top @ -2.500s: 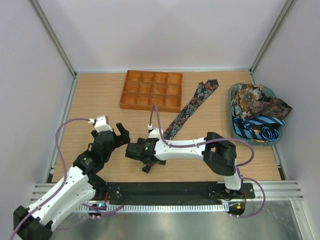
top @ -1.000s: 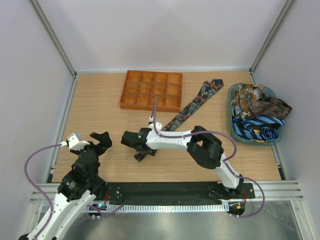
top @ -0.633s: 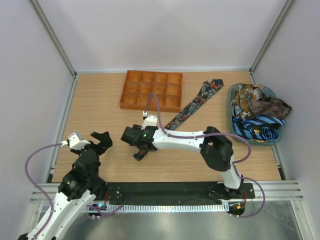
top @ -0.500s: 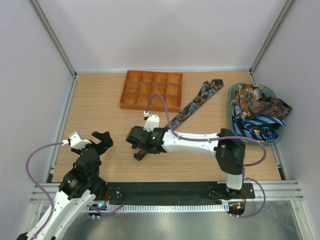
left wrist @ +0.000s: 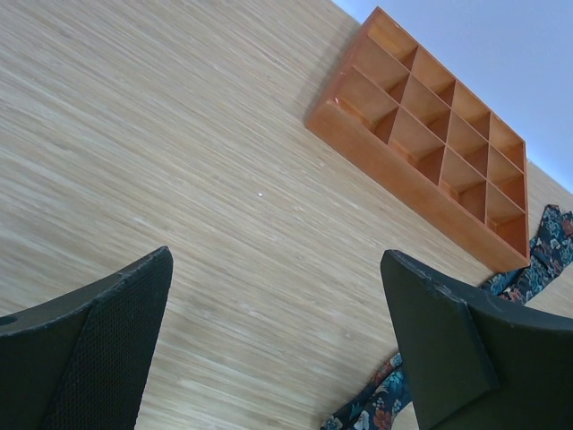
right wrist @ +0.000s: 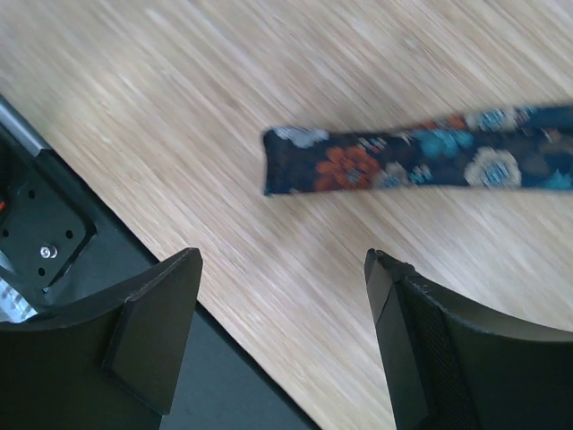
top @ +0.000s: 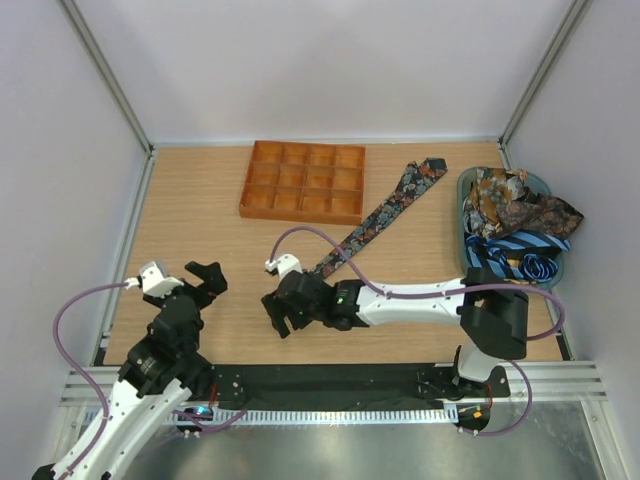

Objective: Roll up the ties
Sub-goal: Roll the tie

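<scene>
One floral tie (top: pixel 385 210) lies flat in a long diagonal, its wide pointed end near the basket and its narrow end running under my right arm. In the right wrist view that narrow end (right wrist: pixel 358 166) lies on the wood just beyond my open right gripper (right wrist: pixel 282 278), with nothing between the fingers. From above, the right gripper (top: pixel 280 318) hovers near the table's front edge. My left gripper (top: pixel 208 280) stands wide open and empty at the front left. In the left wrist view, the left gripper (left wrist: pixel 273 269) has a bit of the tie (left wrist: pixel 376 408) beside its right finger. More ties (top: pixel 520 215) are heaped at the right.
An orange gridded tray (top: pixel 303 180) sits at the back centre, also in the left wrist view as the tray (left wrist: pixel 430 134). A teal basket (top: pixel 463 215) at the right holds the heap of ties. A black strip and metal rail (right wrist: pixel 45 233) run along the near edge.
My right gripper has closed a little and barely moved, still beside the tie's narrow end, its elbow swinging right. The left arm pulled back to the left earlier and has since kept still.
</scene>
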Robot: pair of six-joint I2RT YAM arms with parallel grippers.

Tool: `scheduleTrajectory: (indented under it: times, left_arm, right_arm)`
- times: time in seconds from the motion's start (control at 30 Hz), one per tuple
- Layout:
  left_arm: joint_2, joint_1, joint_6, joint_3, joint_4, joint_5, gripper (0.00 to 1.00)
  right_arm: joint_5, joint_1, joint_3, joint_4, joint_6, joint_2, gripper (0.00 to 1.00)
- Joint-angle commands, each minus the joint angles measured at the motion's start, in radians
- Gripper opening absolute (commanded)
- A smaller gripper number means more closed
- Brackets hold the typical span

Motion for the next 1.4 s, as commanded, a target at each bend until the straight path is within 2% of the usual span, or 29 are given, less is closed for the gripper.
scheduleTrajectory:
  times: [0.0,0.17,0.6,0.87,1.1,1.2,1.37]
  left_arm:
    - [0.012,0.007,0.013,-0.006,0.060,-0.017,0.99]
    - [0.021,0.007,0.016,-0.001,0.061,-0.010,0.99]
    - [0.004,0.005,0.019,-0.004,0.061,0.000,0.99]
    - [0.007,0.007,0.021,-0.006,0.064,0.007,0.99]
    - [0.017,0.005,0.023,-0.006,0.067,0.013,0.99]
    - [0.020,0.005,0.024,-0.007,0.072,0.015,0.99]
    - [0.026,0.005,0.026,-0.007,0.073,0.015,0.99]
  right_arm:
    - [-0.054,0.031,0.090,0.108,-0.211,0.063,0.81]
    - [-0.018,0.040,0.184,0.066,-0.244,0.163,0.80]
    - [0.106,0.040,0.158,0.132,-0.327,0.191,0.79]
    - [0.094,0.037,0.157,0.141,-0.292,0.240,0.76]
    - [0.088,0.066,0.100,0.210,-0.247,0.243,0.64]
    - [0.078,0.069,0.094,0.227,-0.232,0.246,0.51]
    - [0.068,0.069,0.075,0.298,-0.218,0.249,0.44]
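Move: The tie's near end lies flat about 4 cm left of the right hand, 2 cm ahead and 6 cm below. Its far end is some 32 cm forward and 33 cm to the right of the hand; the compartment tray is about 30 cm ahead and 5 cm right. From the idle left hand, the near end lies roughly 12 cm right, 7 cm back and 15 cm down. Right hand swings left, then sinks about 5 cm, tilting up, and half-closes its fingers around the tie's near end. ##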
